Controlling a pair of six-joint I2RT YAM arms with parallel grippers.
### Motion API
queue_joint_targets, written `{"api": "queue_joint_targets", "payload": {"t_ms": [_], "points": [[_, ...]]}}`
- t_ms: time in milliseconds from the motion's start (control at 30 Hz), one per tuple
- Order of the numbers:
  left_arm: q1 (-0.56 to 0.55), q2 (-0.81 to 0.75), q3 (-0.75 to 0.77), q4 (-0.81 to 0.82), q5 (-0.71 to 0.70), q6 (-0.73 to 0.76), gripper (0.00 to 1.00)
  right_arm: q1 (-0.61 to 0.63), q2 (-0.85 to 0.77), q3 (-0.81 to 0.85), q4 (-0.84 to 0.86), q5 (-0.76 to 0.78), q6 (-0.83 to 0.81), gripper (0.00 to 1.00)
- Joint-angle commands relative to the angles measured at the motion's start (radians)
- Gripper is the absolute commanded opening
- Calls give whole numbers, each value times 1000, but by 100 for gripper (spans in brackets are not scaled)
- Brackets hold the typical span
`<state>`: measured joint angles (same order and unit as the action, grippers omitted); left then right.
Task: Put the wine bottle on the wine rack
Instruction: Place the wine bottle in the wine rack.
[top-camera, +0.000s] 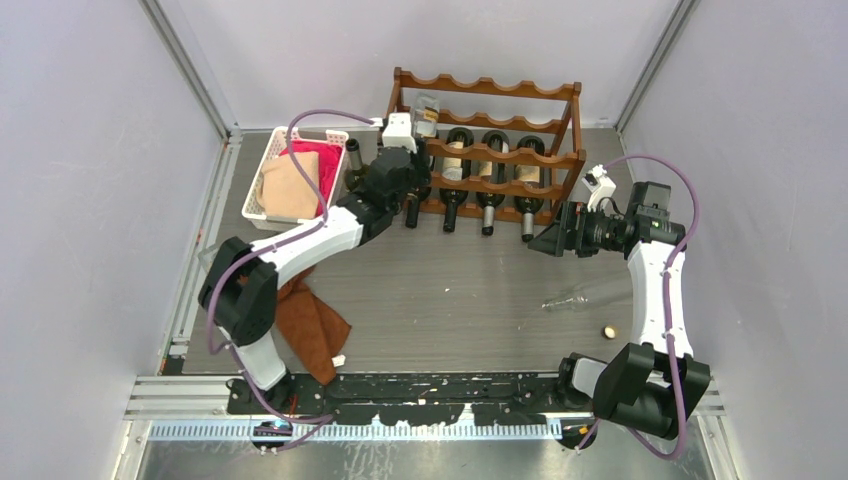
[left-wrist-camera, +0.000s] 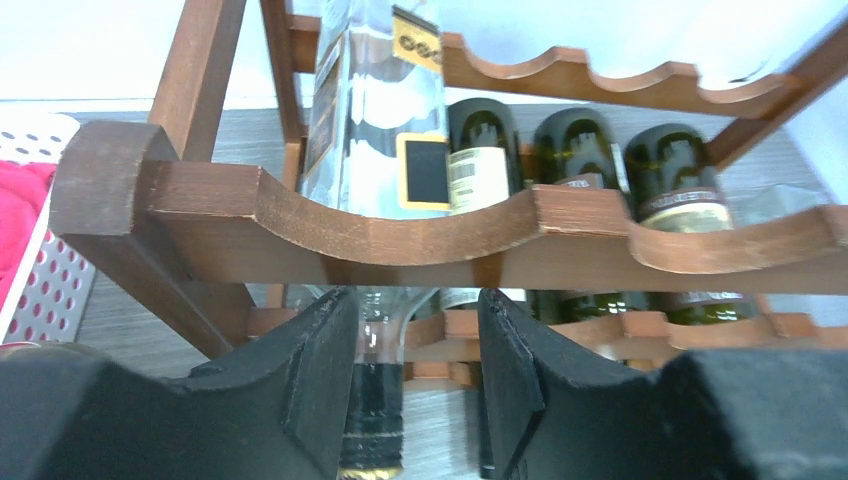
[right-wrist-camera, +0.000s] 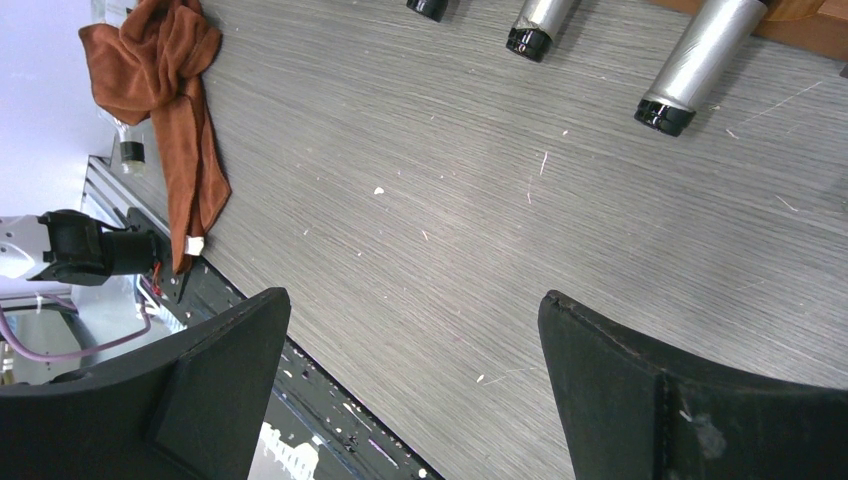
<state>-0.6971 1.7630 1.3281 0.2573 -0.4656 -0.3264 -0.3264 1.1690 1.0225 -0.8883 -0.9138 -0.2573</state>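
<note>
The wine rack of dark reddish wood stands at the back of the table. A clear glass wine bottle with a black-and-gold label lies in the leftmost scallop of a middle rail, its black-capped neck pointing down toward me. My left gripper straddles that neck. The left finger is against the neck and the right finger stands apart from it, so the jaws are open. My right gripper hovers wide open over bare table, right of the rack's front, holding nothing.
Three dark bottles lie in the rack to the right of the clear one. A white basket with pink and tan cloths sits at the back left. A brown cloth lies by the left arm's base. A small cork is at the right.
</note>
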Motion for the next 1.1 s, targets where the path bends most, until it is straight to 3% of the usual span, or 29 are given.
{"api": "queue_joint_targets", "payload": {"t_ms": [0,233,400,567,700,900,1000,1067], "points": [[7,-116,-19,-20,124,-82,48,5,-38,8,28,-2,-8,100],[5,-237,-62,-137,430,-128,52,5,-47,4,32,6,-13,100],[6,-366,-173,-120,657,-109,56,5,-52,2,31,6,-25,100],[7,-547,-344,-82,761,-77,73,5,-64,1,21,-12,-60,100],[10,-702,-473,-131,729,-10,82,5,-76,1,-13,-81,-136,100],[11,-893,-638,-254,394,145,84,7,-60,5,-123,-230,-324,100],[23,-938,-715,-187,190,203,95,7,0,23,-196,-340,-423,100],[69,-947,-755,-83,161,201,100,17,56,60,-338,-395,-572,100]]}}
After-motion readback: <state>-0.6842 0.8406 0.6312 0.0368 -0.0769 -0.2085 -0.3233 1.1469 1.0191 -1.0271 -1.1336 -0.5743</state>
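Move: The left hand is empty and half open at the rack front. The last standing wine bottle is about 13 cm to its left, level with it in reach, its middle some 9 cm lower. The clear bottle already in the rack has its middle some 11 cm ahead and 6 cm below. The white basket is roughly 30 cm left, 6 cm ahead and 19 cm lower. From the right hand the standing bottle is about 18 cm ahead, 42 cm left and 5 cm lower. Back by some 20 cm, away from the rack, the left hand first rises 4 cm and drifts slightly right, yawing nearly 40 degrees clockwise; it then curves about 12 cm left while sinking 5 cm, part of the yaw undone, and its fingers spread from half open to nearly full. Late on, the open right hand eases 4 cm back-left and up, turning counter-clockwise. ##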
